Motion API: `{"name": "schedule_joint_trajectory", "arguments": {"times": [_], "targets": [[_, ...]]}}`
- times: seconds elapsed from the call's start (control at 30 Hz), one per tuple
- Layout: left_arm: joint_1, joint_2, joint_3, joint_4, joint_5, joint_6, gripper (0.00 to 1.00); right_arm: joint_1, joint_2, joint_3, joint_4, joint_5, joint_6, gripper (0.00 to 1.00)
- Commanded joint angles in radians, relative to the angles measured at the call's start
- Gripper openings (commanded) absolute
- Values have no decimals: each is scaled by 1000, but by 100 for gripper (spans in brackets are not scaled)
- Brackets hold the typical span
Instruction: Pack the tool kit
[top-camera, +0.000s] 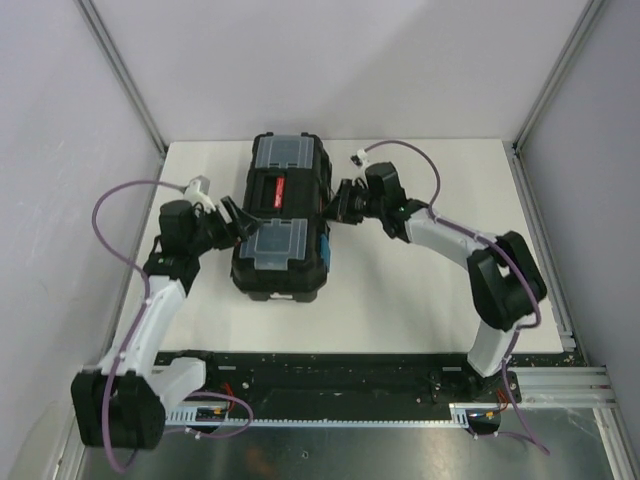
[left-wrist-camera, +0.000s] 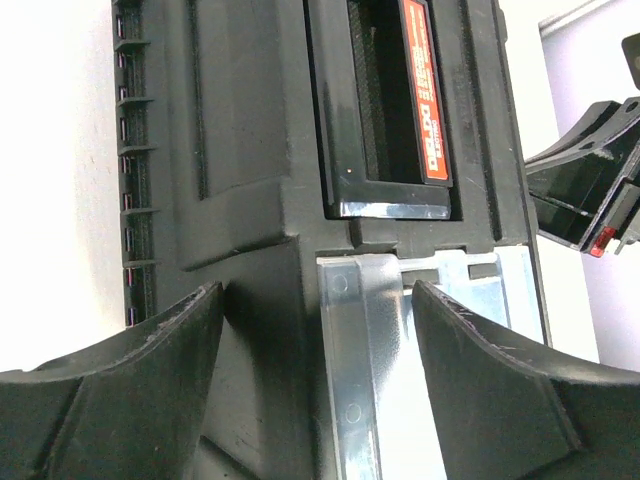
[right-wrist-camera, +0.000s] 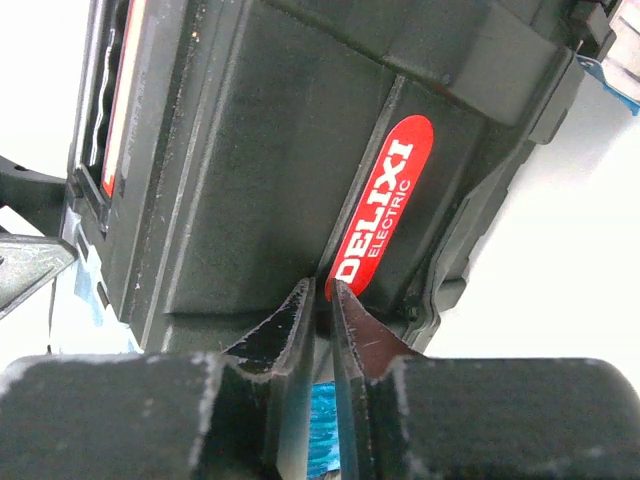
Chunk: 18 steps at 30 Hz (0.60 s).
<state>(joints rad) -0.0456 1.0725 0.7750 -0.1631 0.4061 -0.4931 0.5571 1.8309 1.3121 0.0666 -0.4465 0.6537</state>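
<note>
The tool kit (top-camera: 283, 215) is a black box lying left of the middle of the white table, lid shut, with a red-marked handle (left-wrist-camera: 424, 90) between two clear lid compartments. My left gripper (top-camera: 237, 222) is at its left side. Its jaws stand open, straddling the corner of the near clear compartment (left-wrist-camera: 400, 380) without touching it (left-wrist-camera: 318, 290). My right gripper (top-camera: 340, 203) presses against the box's right face under the red DELIXI label (right-wrist-camera: 385, 205). Its fingers (right-wrist-camera: 320, 285) are almost together, and a blue latch (right-wrist-camera: 325, 430) shows in the thin slit between them.
The white table (top-camera: 420, 290) is bounded by grey walls and aluminium posts at the back corners. A black rail (top-camera: 330, 372) runs along the near edge between the arm bases. Purple cables loop above both arms. The right gripper's fingers (left-wrist-camera: 590, 190) show beyond the box.
</note>
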Motion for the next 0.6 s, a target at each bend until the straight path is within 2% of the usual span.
{"name": "schedule_joint_trajectory", "arguments": {"times": [0.0,0.17,0.27,0.43,0.57], "targets": [[-54,-110,-102,-216,51,-20,81,74,-143,-180,-35,36,24,18],[-53,-110,-20,-243,-52,5,87,-23,-245,-333,99,226,214,23],[-53,-71,55,-255,-113,16,89,-68,-251,-368,142,309,307,29],[-46,-28,147,-262,-223,13,95,-100,-149,-393,246,300,449,37],[-38,13,212,-262,-238,12,97,-72,-34,-401,408,274,554,35]]}}
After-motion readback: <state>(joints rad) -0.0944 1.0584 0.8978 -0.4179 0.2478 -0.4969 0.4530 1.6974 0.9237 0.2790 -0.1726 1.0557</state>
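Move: The toolbox lies between the hands, its middle some 10 cm right and 2 cm ahead of the left hand and about 10 cm below. Its handle is roughly 8 cm ahead and 7 cm right, about level in height. From the right hand, the toolbox's middle is some 12 cm left, level fore and aft, and 7 cm lower; the far latch is about 8 cm ahead, the near latch 7 cm back, neither left nor right, both some 5 cm lower. Both hands drag the toolbox back about 4 cm; the right then opens, swinging 9 cm right and down. ##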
